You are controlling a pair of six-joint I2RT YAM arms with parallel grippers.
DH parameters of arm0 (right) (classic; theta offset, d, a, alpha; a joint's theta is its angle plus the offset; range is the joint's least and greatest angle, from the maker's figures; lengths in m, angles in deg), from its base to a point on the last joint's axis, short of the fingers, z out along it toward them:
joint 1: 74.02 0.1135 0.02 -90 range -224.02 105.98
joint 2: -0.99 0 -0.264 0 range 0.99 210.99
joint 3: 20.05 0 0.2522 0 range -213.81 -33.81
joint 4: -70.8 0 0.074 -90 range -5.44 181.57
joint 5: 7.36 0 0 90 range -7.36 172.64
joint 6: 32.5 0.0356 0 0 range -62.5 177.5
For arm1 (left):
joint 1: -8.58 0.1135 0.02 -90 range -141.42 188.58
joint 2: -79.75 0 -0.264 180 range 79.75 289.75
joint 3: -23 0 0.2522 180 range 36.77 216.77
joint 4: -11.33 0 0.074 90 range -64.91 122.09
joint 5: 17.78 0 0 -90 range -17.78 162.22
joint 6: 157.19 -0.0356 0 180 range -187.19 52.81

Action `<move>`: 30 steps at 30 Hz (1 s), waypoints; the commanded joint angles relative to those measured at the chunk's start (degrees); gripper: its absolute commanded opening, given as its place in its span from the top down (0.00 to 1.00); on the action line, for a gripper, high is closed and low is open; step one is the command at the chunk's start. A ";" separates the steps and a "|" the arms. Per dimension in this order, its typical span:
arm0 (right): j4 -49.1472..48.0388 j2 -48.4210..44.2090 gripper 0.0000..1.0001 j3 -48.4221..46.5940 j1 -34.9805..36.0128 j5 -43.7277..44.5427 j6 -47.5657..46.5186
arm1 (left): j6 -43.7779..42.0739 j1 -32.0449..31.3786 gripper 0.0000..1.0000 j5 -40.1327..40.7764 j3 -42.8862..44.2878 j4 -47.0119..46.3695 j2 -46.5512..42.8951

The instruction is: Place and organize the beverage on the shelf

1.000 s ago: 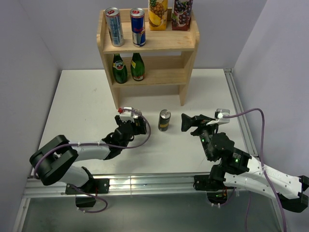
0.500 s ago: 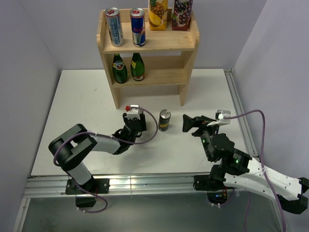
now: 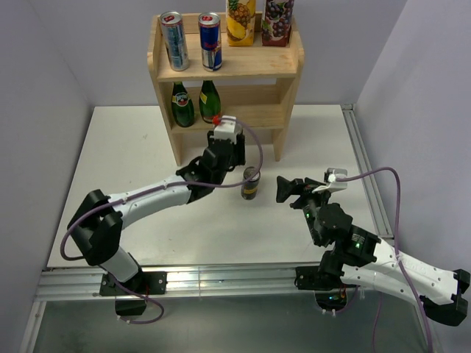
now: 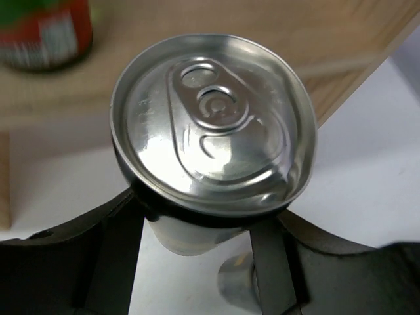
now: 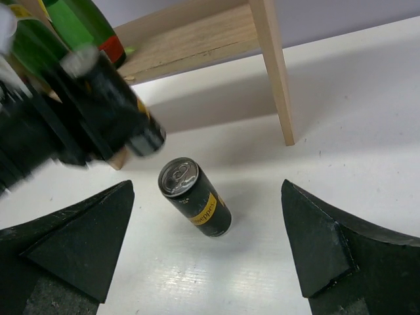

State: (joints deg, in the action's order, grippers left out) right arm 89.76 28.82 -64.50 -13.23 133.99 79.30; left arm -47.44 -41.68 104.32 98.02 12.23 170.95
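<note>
My left gripper [image 3: 234, 158] is shut on a black can [image 4: 210, 125], its silver top facing the wrist camera, and holds it above the table in front of the shelf's [image 3: 243, 70] lower tier. The right wrist view shows that can [image 5: 121, 108] tilted in the left gripper [image 5: 72, 141]. A second black and yellow can [image 3: 251, 183] stands on the table, just right of and below the left gripper. My right gripper [image 3: 291, 187] is open and empty. It faces the standing can [image 5: 195, 197] from a short distance to its right.
The shelf's top board holds two tall energy cans [image 3: 174, 40] and two juice cartons [image 3: 241, 20]. Two green bottles [image 3: 182, 104] stand at the left of the lower tier [image 3: 254, 114]. Its right leg [image 5: 275, 79] stands behind the table can. Purple walls enclose the table.
My left gripper has risen from the table left of the standing can and swung forward and right toward the shelf's lower tier. The right arm and the standing can have barely moved.
</note>
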 commanded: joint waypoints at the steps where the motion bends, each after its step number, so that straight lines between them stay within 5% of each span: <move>1: -1.50 -0.41 0.00 0.46 -0.42 0.59 1.40 | -4.98 -0.28 1.00 -1.60 13.49 2.04 0.01; 14: 1.05 -3.14 0.00 1.17 -0.59 2.00 1.84 | -11.40 0.07 1.00 -2.48 39.71 9.17 13.47; 30: 2.19 -4.81 0.00 2.57 -0.85 2.53 2.19 | -6.48 8.25 1.00 -5.73 42.02 7.42 16.56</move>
State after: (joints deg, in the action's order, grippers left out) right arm 92.79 23.93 -62.30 -13.58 135.17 80.66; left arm -55.93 -35.13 98.81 137.08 25.80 189.62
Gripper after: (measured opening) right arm 1.000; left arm 0.630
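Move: The left hand already holds a black can. The free spot on the middle shelf is about 11 cm ahead of this hand, 4 cm right and 8 cm up. The nearer green bottle stands 9 cm left of that spot, the farther one another 7 cm left. The other black can, on the table, is 4 cm back, 6 cm right and 13 cm below. From the right hand, the spot is some 25 cm ahead, 11 cm left and 3 cm up. The left hand carries its black can about 10 cm up and 10 forward over the middle shelf. ##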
